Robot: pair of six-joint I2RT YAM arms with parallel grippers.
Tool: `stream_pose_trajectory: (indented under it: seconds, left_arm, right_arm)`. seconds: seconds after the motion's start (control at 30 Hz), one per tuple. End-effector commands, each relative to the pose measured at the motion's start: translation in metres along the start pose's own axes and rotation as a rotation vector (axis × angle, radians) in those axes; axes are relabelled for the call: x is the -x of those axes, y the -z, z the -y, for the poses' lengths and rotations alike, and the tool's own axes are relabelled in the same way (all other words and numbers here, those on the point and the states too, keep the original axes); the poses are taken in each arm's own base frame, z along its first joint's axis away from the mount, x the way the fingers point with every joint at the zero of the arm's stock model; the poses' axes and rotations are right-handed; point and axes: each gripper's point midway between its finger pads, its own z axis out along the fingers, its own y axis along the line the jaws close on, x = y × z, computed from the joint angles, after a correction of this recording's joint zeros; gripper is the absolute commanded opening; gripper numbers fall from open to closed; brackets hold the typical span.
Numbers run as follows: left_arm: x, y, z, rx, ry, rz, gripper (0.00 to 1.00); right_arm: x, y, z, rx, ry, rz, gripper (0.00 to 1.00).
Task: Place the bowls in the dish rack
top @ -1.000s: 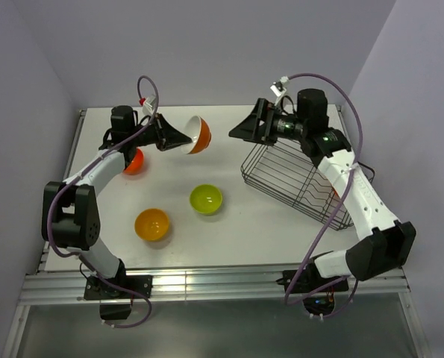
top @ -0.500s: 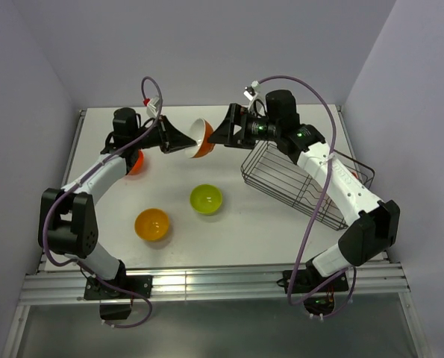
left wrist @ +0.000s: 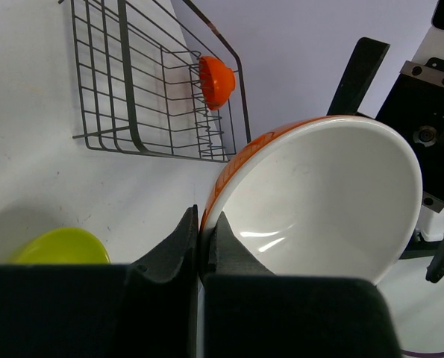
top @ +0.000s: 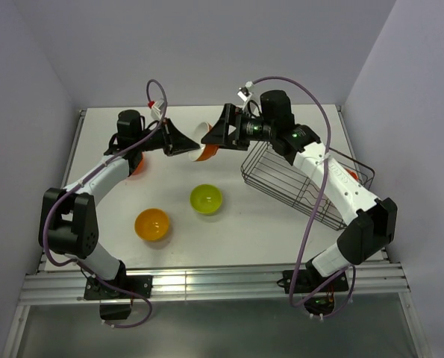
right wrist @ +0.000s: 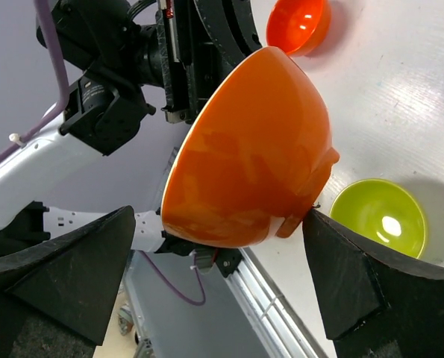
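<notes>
My left gripper [top: 189, 146] [left wrist: 202, 230] is shut on the rim of a bowl [top: 204, 148] [left wrist: 322, 201] [right wrist: 251, 149] that is orange outside and white inside, held on its side above the table. My right gripper [top: 216, 136] [right wrist: 218, 261] is open, its fingers [right wrist: 360, 280] astride that bowl's orange underside, one tip right at its base. On the table lie a lime green bowl [top: 206, 198] [right wrist: 378, 216], a yellow-orange bowl [top: 152, 224] and a red-orange bowl [top: 136, 164] [right wrist: 298, 24]. The dish rack [top: 292, 179] [left wrist: 143, 97] stands at the right with a red-orange bowl [left wrist: 217, 80] in it.
The left arm [top: 102, 171] partly covers the red-orange bowl at the back left. The right arm [top: 333, 179] reaches over the rack. Purple walls close in behind and on both sides.
My right arm has swung left from above the rack until its open fingers straddle the held bowl. The left gripper has carried that bowl slightly right.
</notes>
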Motion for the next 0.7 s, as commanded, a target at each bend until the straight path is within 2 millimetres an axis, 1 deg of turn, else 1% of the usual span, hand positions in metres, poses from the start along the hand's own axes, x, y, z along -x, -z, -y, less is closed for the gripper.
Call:
stream_pose_trajectory:
  seconds: [0.0,0.17,0.27,0.37,0.4,0.5,0.67]
  left_arm:
    - [0.006,0.000,0.024,-0.050,-0.092,0.017,0.00]
    - [0.006,-0.001,0.025,-0.045,-0.105,0.020,0.00]
    - [0.006,-0.002,0.025,-0.041,-0.110,0.024,0.00]
    - [0.007,-0.001,0.024,-0.031,-0.114,0.028,0.00]
    - [0.007,-0.001,0.024,-0.030,-0.117,0.028,0.00]
    - [0.007,-0.002,0.022,-0.021,-0.120,0.029,0.00]
    - [0.008,-0.004,0.022,-0.010,-0.145,0.037,0.00]
  right_arm:
    - [0.010,-0.004,-0.017,0.056,0.012,0.019,1.00]
    - [0.007,-0.006,-0.018,0.075,-0.040,0.006,1.00]
    - [0.004,-0.006,-0.021,0.096,-0.077,-0.003,0.98]
    - [0.004,-0.002,-0.024,0.096,-0.087,0.007,0.90]
    - [0.004,-0.002,-0.024,0.096,-0.084,0.009,0.86]
    - [0.003,-0.001,-0.022,0.083,-0.091,0.013,0.77]
    - [0.000,-0.004,-0.011,0.046,-0.119,0.015,0.67]
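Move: The white-lined orange bowl hangs from its rim in my left hand, its middle about 3 cm to that hand's right, level front to back, and some 3 cm above. From my open right hand, the bowl's middle is roughly 5 cm left, 3 cm ahead and 3 cm lower. The green bowl lies about 6 cm left, 1 cm ahead and 29 cm below my right hand; the dish rack's middle is 33 cm right, 8 cm ahead and 27 cm below. I sink my right hand about 1.5 cm around the bowl's underside, rolling it nearly 10 degrees so its forward side dips, and close the wide-open fingers by about a quarter until they meet the bowl's outside and grip it. My left hand holds nearly still and keeps its pinch on the rim. ##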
